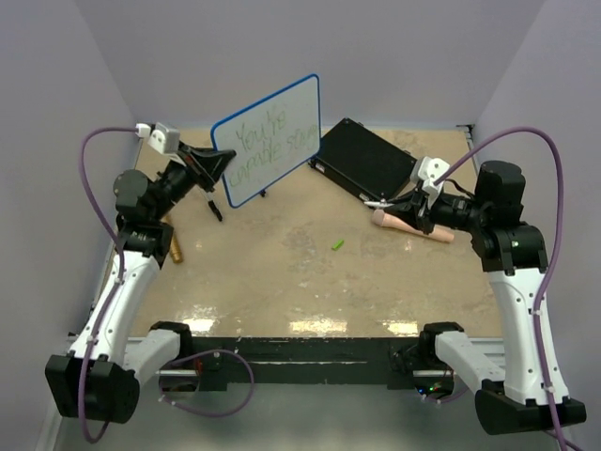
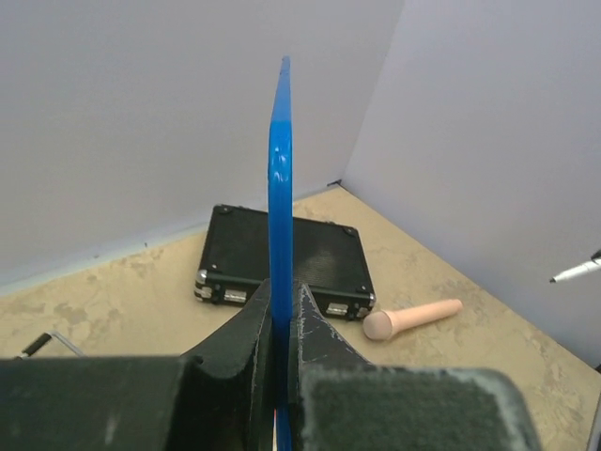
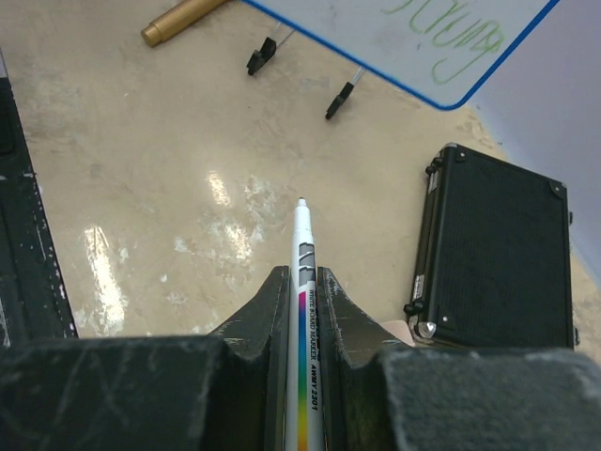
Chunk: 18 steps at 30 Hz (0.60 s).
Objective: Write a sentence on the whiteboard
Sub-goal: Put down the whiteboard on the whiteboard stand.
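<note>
My left gripper (image 1: 218, 165) is shut on the left rim of the whiteboard (image 1: 268, 141) and holds it upright and tilted above the table's back left. The sentence (image 1: 274, 141) in green marker runs in two lines across its white face. In the left wrist view the whiteboard (image 2: 280, 178) stands edge-on as a blue strip pinched in the left gripper (image 2: 281, 293). My right gripper (image 3: 300, 278) is shut on a white marker (image 3: 302, 240), tip forward, pointing toward the whiteboard (image 3: 394, 33) and part of the sentence (image 3: 441, 42). From above, the right gripper (image 1: 390, 202) hovers at the right, apart from the board.
A black case (image 1: 362, 158) (image 2: 329, 258) (image 3: 498, 244) lies at the back right. A pink microphone-shaped toy (image 1: 413, 225) (image 2: 413, 319) lies under the right gripper. A small green cap (image 1: 337, 245) rests mid-table. A gold microphone-shaped toy (image 1: 174, 244) (image 3: 178, 19) lies left. Walls close in on three sides.
</note>
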{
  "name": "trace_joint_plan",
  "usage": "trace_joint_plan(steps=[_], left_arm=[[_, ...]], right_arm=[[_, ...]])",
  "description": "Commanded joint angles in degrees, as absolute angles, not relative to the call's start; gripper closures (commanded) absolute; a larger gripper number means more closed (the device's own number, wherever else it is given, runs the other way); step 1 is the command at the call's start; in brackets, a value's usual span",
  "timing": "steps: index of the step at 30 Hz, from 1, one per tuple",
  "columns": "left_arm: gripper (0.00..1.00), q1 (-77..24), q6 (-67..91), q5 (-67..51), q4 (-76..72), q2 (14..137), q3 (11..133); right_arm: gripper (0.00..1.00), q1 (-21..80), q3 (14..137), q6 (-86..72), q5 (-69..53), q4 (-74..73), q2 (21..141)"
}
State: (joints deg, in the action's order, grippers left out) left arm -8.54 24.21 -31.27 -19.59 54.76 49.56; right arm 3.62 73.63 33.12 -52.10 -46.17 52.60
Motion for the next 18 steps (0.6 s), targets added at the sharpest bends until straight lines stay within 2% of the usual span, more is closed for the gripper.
trace_joint_plan(steps=[1, 2, 6, 12, 15, 18], left_arm=[[1.0, -0.02, 31.63, -44.02, -38.21, 59.31, 54.24], [1.0, 2.61, 36.25, -48.47, -41.19, 60.11, 53.45], [1.0, 16.22, 52.8, -55.19, -72.41, 64.85, 48.0], [1.0, 20.03, 67.05, -59.41, -98.82, 80.65, 47.63], [1.0, 21.18, 68.21, -59.15, -101.6, 84.27, 48.42], [1.0, 21.44, 64.44, -60.64, -98.36, 87.09, 49.57]], right_arm=[[1.0, 3.25, 74.09, 34.72, -55.63, -47.37, 53.96], [1.0, 3.25, 74.44, 34.98, -56.07, -47.81, 54.31], [1.0, 3.25, 75.06, 35.59, -56.77, -48.43, 55.2], [1.0, 3.34, 74.71, 35.68, -57.57, -47.55, 55.11], [1.0, 3.25, 73.66, 35.77, -57.48, -46.85, 54.67], [1.0, 3.34, 72.6, 36.03, -57.92, -46.06, 54.76]])
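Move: My left hand already holds the whiteboard by its left edge. The whiteboard stand lies about 23 cm ahead of that hand, some 6 cm to its left and 28 cm below. The gold microphone is on the table some 24 cm to the hand's left and 10 cm ahead; the black case is about 32 cm ahead and 40 cm to the right. From my right hand the stand is roughly 32 cm ahead, 48 cm left and 26 cm below. I swing the whiteboard over towards the stand with my left hand, going about 12 cm left and 7 or 8 cm forward, nearly level at first. Then, with the leftward travel dying out, I sink about 7 cm while still easing forward. My wrist rolls its left side down some 15 degrees and tips the fingers downward, their pinch on the board's edge unchanged. ##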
